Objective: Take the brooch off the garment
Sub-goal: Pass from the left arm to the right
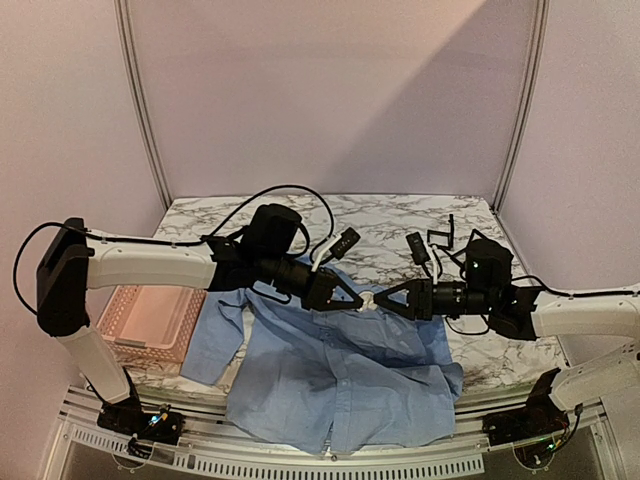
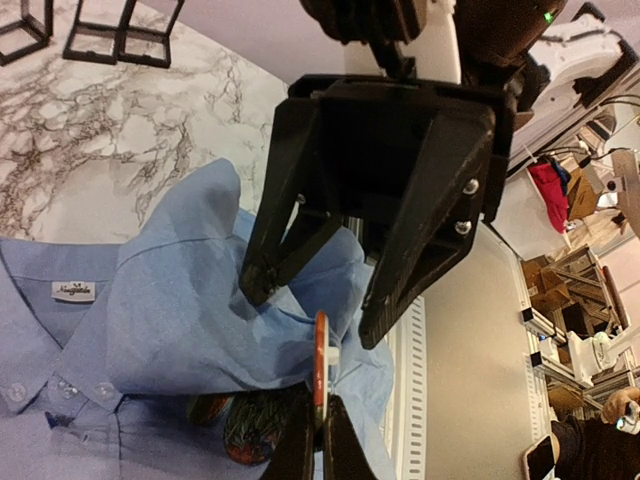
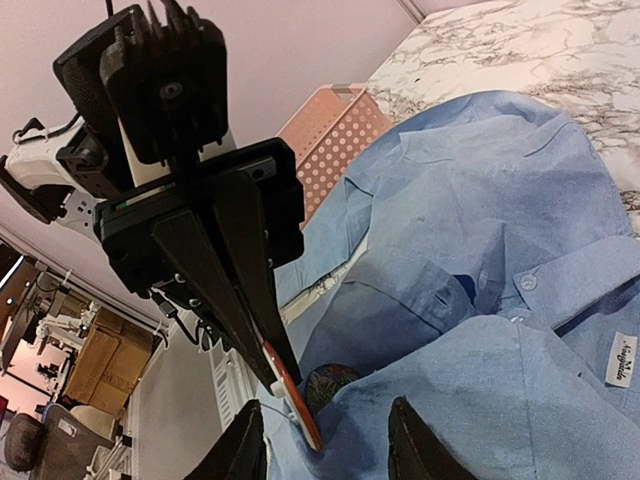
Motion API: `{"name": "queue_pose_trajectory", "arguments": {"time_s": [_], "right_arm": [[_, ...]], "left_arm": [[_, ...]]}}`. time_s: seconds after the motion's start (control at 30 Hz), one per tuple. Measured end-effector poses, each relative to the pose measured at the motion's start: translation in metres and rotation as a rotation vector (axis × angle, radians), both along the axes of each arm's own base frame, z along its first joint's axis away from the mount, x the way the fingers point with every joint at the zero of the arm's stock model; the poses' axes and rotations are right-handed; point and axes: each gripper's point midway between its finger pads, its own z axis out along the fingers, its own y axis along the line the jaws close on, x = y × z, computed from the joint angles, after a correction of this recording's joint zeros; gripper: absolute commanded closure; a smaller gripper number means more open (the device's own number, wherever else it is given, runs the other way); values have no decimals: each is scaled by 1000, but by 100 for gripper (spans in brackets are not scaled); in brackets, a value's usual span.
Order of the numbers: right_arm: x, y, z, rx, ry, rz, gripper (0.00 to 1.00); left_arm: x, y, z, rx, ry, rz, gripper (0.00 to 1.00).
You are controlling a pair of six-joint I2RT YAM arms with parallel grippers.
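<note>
The garment (image 1: 340, 380), a light blue collared shirt, lies at the front of the table with a fold near its collar (image 2: 190, 300) lifted. The brooch (image 2: 320, 360) is a thin red-orange disc seen edge on, with a white clasp at its back that is clear of the fabric. My left gripper (image 2: 322, 430) is shut on the disc's lower edge. Facing it, my right gripper (image 3: 330, 450) is open, its fingers (image 3: 420, 440) in the air above the shirt close to the brooch (image 3: 295, 395). The top view shows both grippers tip to tip (image 1: 370, 300) above the shirt.
A pink perforated basket (image 1: 150, 320) sits at the left beside a sleeve. Black wire stands (image 1: 440, 235) are at the back right of the marble table (image 1: 400, 220). A dark patterned patch (image 3: 335, 385) shows under the lifted fold. The table's front edge (image 1: 300, 455) is close below the shirt.
</note>
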Motion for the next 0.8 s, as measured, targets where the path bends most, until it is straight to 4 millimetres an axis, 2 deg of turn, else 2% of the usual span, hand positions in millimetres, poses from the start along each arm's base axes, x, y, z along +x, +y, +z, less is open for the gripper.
{"name": "queue_pose_trajectory", "arguments": {"time_s": [0.27,0.53,0.6,0.7,0.8], "right_arm": [[-1,8,-4,-9,12,39,81],[-7,12,0,7,-3,79,100],[-9,13,1,10,-9,91,100],[-10,14,2,9,-14,94,100],[-8,14,-2,-12,-17,62,100]], "left_arm": [[0,0,0,-1,0,-1,100],[1,1,0,3,8,6,99],[2,2,-1,7,16,10,90],[5,2,-3,17,15,27,63],[10,3,-6,43,-5,51,47]]}}
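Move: The brooch stands on edge in the left fingers, its middle about 2 cm to the right of the left hand point and 1 cm below. From the right hand, whose half-open fingers straddle it, it lies some 3 cm to the left, 1 cm back and 1 cm lower. A second patterned disc lies on the shirt about 3 cm ahead of the brooch and 8 cm beneath; the collar lies some 10 cm ahead, likewise below. Leftward by about 1.5 cm, and slightly back, the right hand eases onto the brooch as its fingers close steadily from half open and pinch the disc; the left hand meanwhile holds it still. Only once the right fingers are shut does the left gripper open to under half, letting go as it shifts about 1 cm forward. ##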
